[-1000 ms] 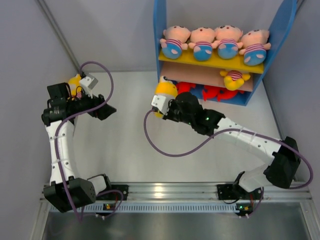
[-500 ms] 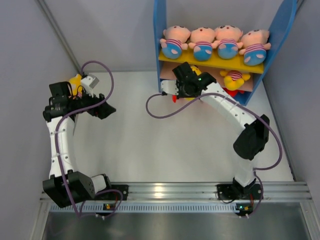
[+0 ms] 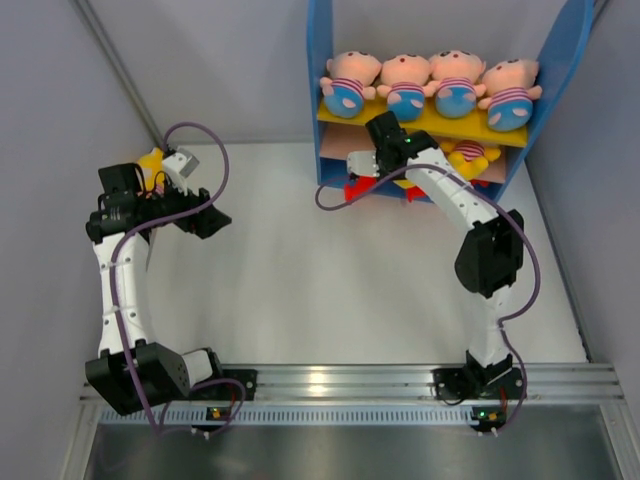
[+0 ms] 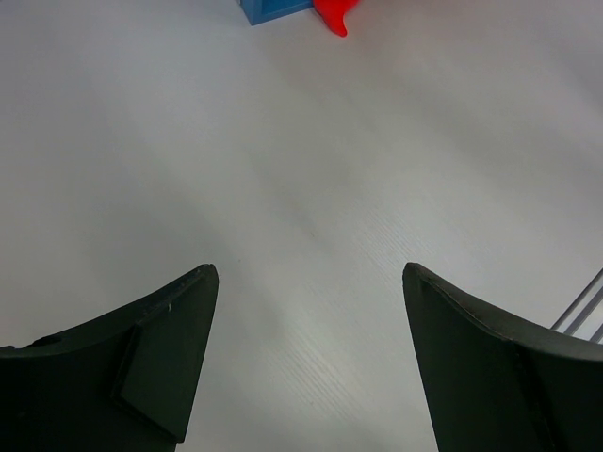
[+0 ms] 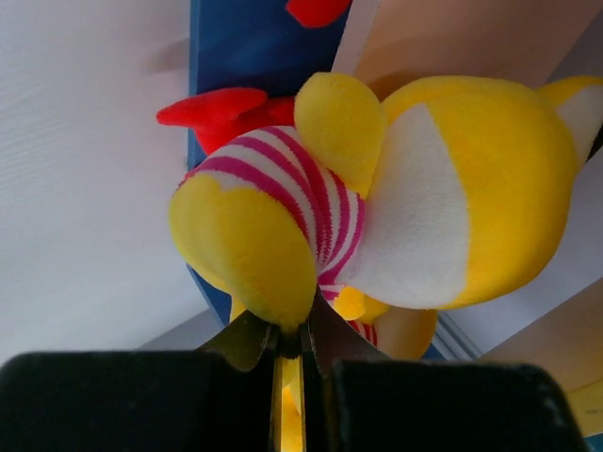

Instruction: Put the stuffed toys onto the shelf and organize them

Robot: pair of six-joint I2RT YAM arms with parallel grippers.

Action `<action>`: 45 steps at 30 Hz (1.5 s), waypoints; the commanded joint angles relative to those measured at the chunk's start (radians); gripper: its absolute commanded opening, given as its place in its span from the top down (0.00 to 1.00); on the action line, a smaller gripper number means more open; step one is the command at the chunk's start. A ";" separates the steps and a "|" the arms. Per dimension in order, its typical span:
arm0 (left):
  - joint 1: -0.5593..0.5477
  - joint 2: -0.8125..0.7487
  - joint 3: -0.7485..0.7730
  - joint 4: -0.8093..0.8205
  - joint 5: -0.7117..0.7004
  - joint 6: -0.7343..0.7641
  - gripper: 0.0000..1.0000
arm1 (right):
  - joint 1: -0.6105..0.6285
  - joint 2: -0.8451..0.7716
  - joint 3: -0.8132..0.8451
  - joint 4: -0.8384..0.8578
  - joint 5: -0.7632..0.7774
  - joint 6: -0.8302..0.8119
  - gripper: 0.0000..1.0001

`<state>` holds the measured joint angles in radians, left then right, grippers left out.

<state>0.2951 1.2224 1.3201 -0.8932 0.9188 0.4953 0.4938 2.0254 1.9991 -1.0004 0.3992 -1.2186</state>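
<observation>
The shelf (image 3: 322, 90) stands at the back, with tall blue sides. Four peach-faced boy dolls (image 3: 405, 85) sit in a row on its yellow upper board. A yellow figure in a red-striped shirt (image 3: 470, 155) lies on the pinkish middle board, with red sharks (image 3: 432, 188) below. My right gripper (image 3: 392, 158) reaches into the middle level. In the right wrist view it (image 5: 287, 334) is shut on the foot of a yellow striped figure (image 5: 415, 198), with a second yellow figure (image 5: 382, 325) behind. My left gripper (image 3: 212, 222) (image 4: 311, 273) is open and empty over the table.
Another yellow toy (image 3: 150, 160) lies at the far left behind my left arm. A red shark's fin (image 5: 217, 105) juts past the shelf's blue base (image 5: 240, 47). Grey walls close in on the left and right. A metal rail (image 3: 330, 382) runs along the near edge.
My right arm has swung from over the table in front of the shelf into its middle level, carrying the yellow figure. The left arm has barely moved.
</observation>
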 commanded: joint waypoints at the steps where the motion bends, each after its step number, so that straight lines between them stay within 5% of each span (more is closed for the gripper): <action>1: -0.004 0.003 0.024 0.008 -0.001 0.017 0.15 | -0.024 0.010 0.063 0.144 0.047 -0.055 1.00; 18: -0.004 -0.004 0.005 0.008 -0.032 0.025 0.15 | -0.058 0.035 0.063 0.382 0.073 0.011 0.92; 25: -0.004 -0.012 -0.002 0.008 -0.044 0.031 0.15 | -0.057 0.018 0.003 0.402 0.072 0.022 0.62; 29: -0.004 -0.005 -0.004 0.008 -0.038 0.023 0.15 | -0.052 -0.028 -0.035 0.427 0.073 0.041 0.29; 36: -0.004 0.028 -0.010 0.008 -0.075 -0.009 0.15 | -0.026 -0.129 -0.146 0.477 0.066 0.042 0.20; 45: -0.005 0.169 -0.005 0.039 -0.392 -0.049 0.19 | 0.018 -0.228 -0.197 0.461 0.108 0.034 0.12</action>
<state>0.2932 1.3529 1.3125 -0.8906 0.6750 0.4706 0.4900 1.8893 1.7908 -0.6155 0.4606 -1.1664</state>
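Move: The right hand already holds a yellow toy by its body; the free spot on the pink middle shelf lies about 7 cm ahead, level left-right and in height. The shelved yellow toy sits some 12 cm right and 5 cm ahead; a red toy is 8 cm left, level ahead-back, 12 cm lower. From the left hand, the last yellow toy is roughly 18 cm left, 10 cm ahead and 20 cm below. The right hand feeds the yellow toy about 6 cm forward onto the pink shelf, rising 3 cm while its fingers tip up some 15 degrees, then sinks the same amount, opens wide and lets go, backing off about 3 cm and rising 4. Late on, the empty, open left hand swings down and left, about 7 cm, towards the last yellow toy. ##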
